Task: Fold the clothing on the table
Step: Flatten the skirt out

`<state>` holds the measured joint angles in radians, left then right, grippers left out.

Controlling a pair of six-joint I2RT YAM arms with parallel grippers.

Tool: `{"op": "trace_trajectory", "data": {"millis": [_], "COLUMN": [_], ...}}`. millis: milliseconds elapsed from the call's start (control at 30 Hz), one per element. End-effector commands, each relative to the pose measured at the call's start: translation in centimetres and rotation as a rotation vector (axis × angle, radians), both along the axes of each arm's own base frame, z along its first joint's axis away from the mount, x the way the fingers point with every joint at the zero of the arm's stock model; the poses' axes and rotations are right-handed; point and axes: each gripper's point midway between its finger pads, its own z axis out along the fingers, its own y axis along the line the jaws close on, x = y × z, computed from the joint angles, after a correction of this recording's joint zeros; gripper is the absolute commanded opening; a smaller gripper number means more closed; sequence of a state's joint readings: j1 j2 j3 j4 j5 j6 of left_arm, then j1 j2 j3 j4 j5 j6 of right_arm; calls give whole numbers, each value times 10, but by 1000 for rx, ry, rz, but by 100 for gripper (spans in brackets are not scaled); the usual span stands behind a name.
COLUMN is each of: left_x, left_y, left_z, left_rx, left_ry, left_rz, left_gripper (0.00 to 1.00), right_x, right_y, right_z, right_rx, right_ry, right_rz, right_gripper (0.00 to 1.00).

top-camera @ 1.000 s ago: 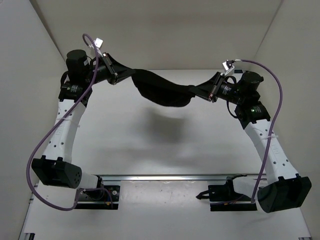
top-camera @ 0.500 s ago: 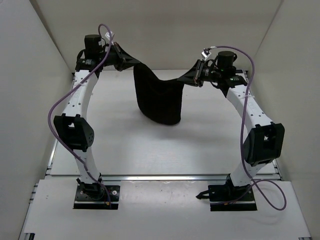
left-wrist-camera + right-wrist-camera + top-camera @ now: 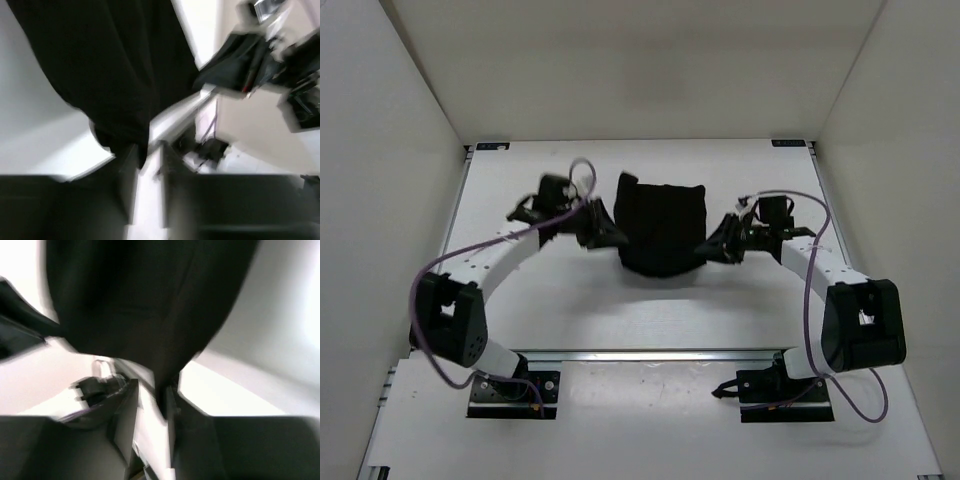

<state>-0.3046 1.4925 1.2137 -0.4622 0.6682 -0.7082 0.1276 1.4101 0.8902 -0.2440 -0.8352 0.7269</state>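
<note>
The black clothing (image 3: 660, 225) lies with its far part on the white table (image 3: 570, 310), its near edge still in the air between my grippers. My left gripper (image 3: 610, 238) is low at its near-left corner, and my right gripper (image 3: 708, 248) at its near-right corner. The blurred left wrist view shows the left gripper (image 3: 147, 165) open, white table in the gap, and a corner of the clothing (image 3: 100, 60) resting against the left finger. The right wrist view shows the right gripper (image 3: 150, 405) open too, with a corner of the clothing (image 3: 145, 300) lying against the right finger.
White upright walls (image 3: 400, 150) close in the table on the left, back and right. A metal rail (image 3: 660, 353) runs along the near edge, with both arm bases (image 3: 515, 392) in front of it. The right arm (image 3: 260, 55) shows in the left wrist view.
Both arms swung down and toward the near side, bringing the far part of the hanging clothing onto the table. Both grippers, shut on its corners before, now stand open.
</note>
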Motion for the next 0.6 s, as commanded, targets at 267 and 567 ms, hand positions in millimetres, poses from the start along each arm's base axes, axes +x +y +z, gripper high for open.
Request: {"op": "trace_trajectory", "data": {"millis": [267, 567], "left_x": [-48, -66], "left_y": [24, 31], "left_z": [-136, -175], "left_rx": [169, 243], "left_ry": [188, 246], "left_rz": [25, 59], "left_gripper": [63, 59], "right_x": [-27, -30], "right_y": [-45, -53], "right_z": [-72, -101], "right_rx": [-337, -667], "right_ry": [45, 34], "right_rz": [-91, -2], "right_gripper": [36, 35]}}
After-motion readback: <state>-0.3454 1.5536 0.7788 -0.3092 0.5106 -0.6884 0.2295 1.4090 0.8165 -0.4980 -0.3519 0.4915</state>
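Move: The skirt slopes down to the table from the two hands, a near corner at each pair of barely open fingertips. From the left hand its middle is about 9 cm right, 2 ahead and 17 below, its far edge some 14 ahead, 9 right and 20 below; from the right hand, the middle is about 8 cm left, 3 ahead and 12 below, the far edge 15 ahead, 8 left and 15 below. The skirt's near corners are swung down and back to the table and let go as both grippers open further. The left hand drops some 17 cm and draws back, easing slightly forward again at the bottom; the right sinks about 10 cm, also going outward to the right and back. Both tip their fingers more steeply down, the right by some 30 degrees, and end open above the near corners. ##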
